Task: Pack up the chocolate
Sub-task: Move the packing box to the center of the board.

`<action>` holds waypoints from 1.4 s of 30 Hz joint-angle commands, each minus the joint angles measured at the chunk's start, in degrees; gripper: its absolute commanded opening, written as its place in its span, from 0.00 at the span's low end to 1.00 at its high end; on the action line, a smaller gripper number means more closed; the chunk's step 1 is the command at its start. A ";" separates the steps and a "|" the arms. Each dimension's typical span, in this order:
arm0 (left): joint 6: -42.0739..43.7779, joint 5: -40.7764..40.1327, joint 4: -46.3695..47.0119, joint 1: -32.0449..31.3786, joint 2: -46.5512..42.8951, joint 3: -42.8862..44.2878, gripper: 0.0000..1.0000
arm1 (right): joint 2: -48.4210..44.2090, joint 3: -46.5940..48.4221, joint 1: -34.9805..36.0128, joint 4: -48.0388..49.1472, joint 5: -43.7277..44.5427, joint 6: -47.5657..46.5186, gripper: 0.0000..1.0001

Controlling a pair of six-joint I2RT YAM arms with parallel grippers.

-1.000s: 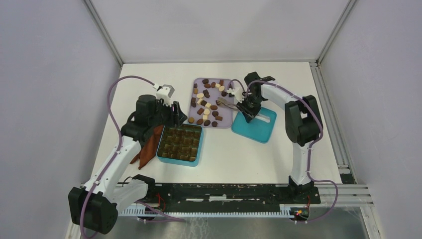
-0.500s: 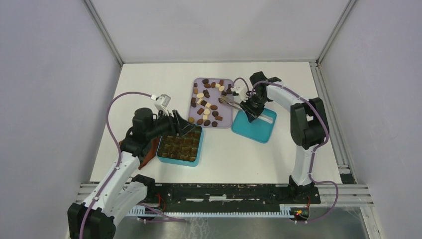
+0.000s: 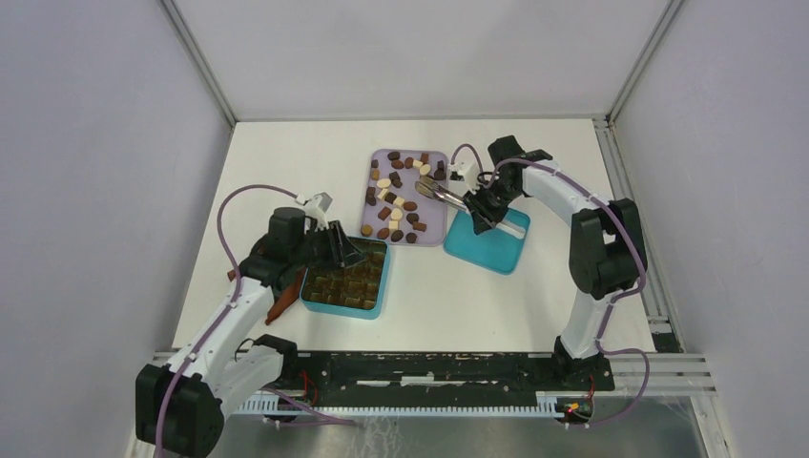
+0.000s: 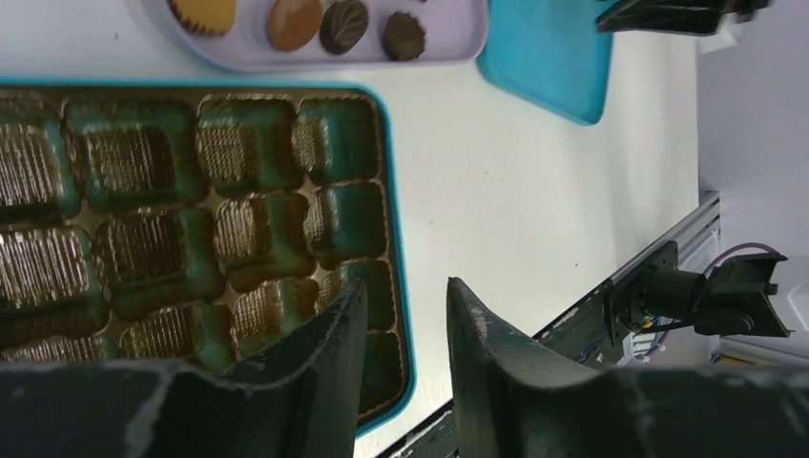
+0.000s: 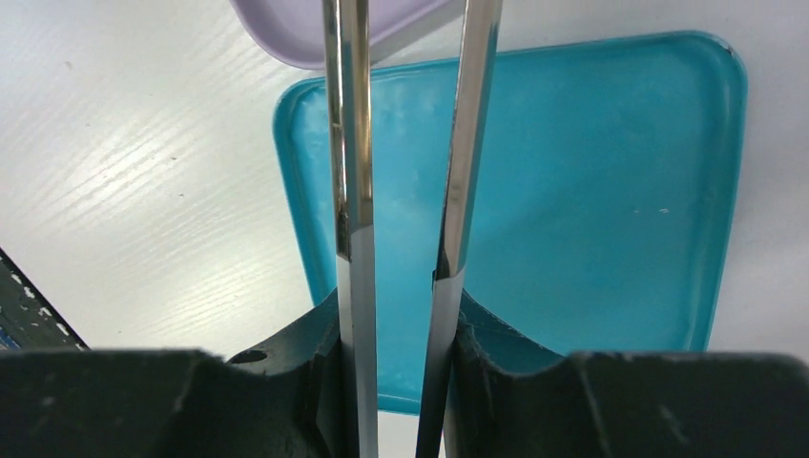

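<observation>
The chocolate (image 3: 396, 191), several small dark, mid-brown and cream pieces, lies on a lilac tray (image 3: 431, 233); four pieces show in the left wrist view (image 4: 296, 21). The teal box (image 3: 380, 303) holds a brown gridded insert (image 4: 191, 219) with empty cells. My left gripper (image 3: 345, 250) hovers over the box's far right part, open and empty (image 4: 405, 305). My right gripper (image 3: 477, 205) is shut on metal tongs (image 3: 437, 194), whose two arms (image 5: 348, 143) reach over the tray's right edge; their tips are out of the wrist view.
A teal lid (image 3: 491, 246) lies right of the tray, under my right gripper (image 5: 591, 191). A reddish-brown cloth (image 3: 280, 307) lies left of the box, partly under my left arm. The table's near edge and black rail (image 4: 668, 286) are close to the box.
My left gripper has moved toward the near side and down from the box's far edge to over its far right part. My right gripper with the tongs has shifted slightly up and right.
</observation>
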 commanded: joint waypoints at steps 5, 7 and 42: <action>-1.93 -7.15 -8.91 -4.40 4.73 5.67 0.39 | -4.44 -0.94 -0.14 1.97 -5.08 -1.00 0.00; -1.75 -11.44 -10.89 -7.08 5.84 6.76 0.36 | -4.74 -0.99 -0.14 1.92 -5.24 -1.02 0.00; -3.08 -19.27 -11.36 -24.05 21.88 11.83 0.07 | -6.74 -1.42 -0.14 1.87 -6.76 -1.07 0.00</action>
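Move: The packing box's middle lies about 11 cm below the left gripper, some 3 cm to its left and 1 cm back. The purple chocolate tray is about 21 cm ahead and 11 cm to the right; the brown cloth lies nearly level with the gripper, some 19 cm to its left. From the right gripper, which holds the tongs, the box is roughly 32 cm left and 12 cm back. Lower the left gripper about 8 cm, drawing it back some 4 cm and then about 3 cm to the right, towards the packing box's right wall near its rear corner. Tip the fingers some 30 degrees steeper towards the table and shut them empty on the way down. With the right gripper, keep hold of the tongs and lift slightly, some 2 cm. ##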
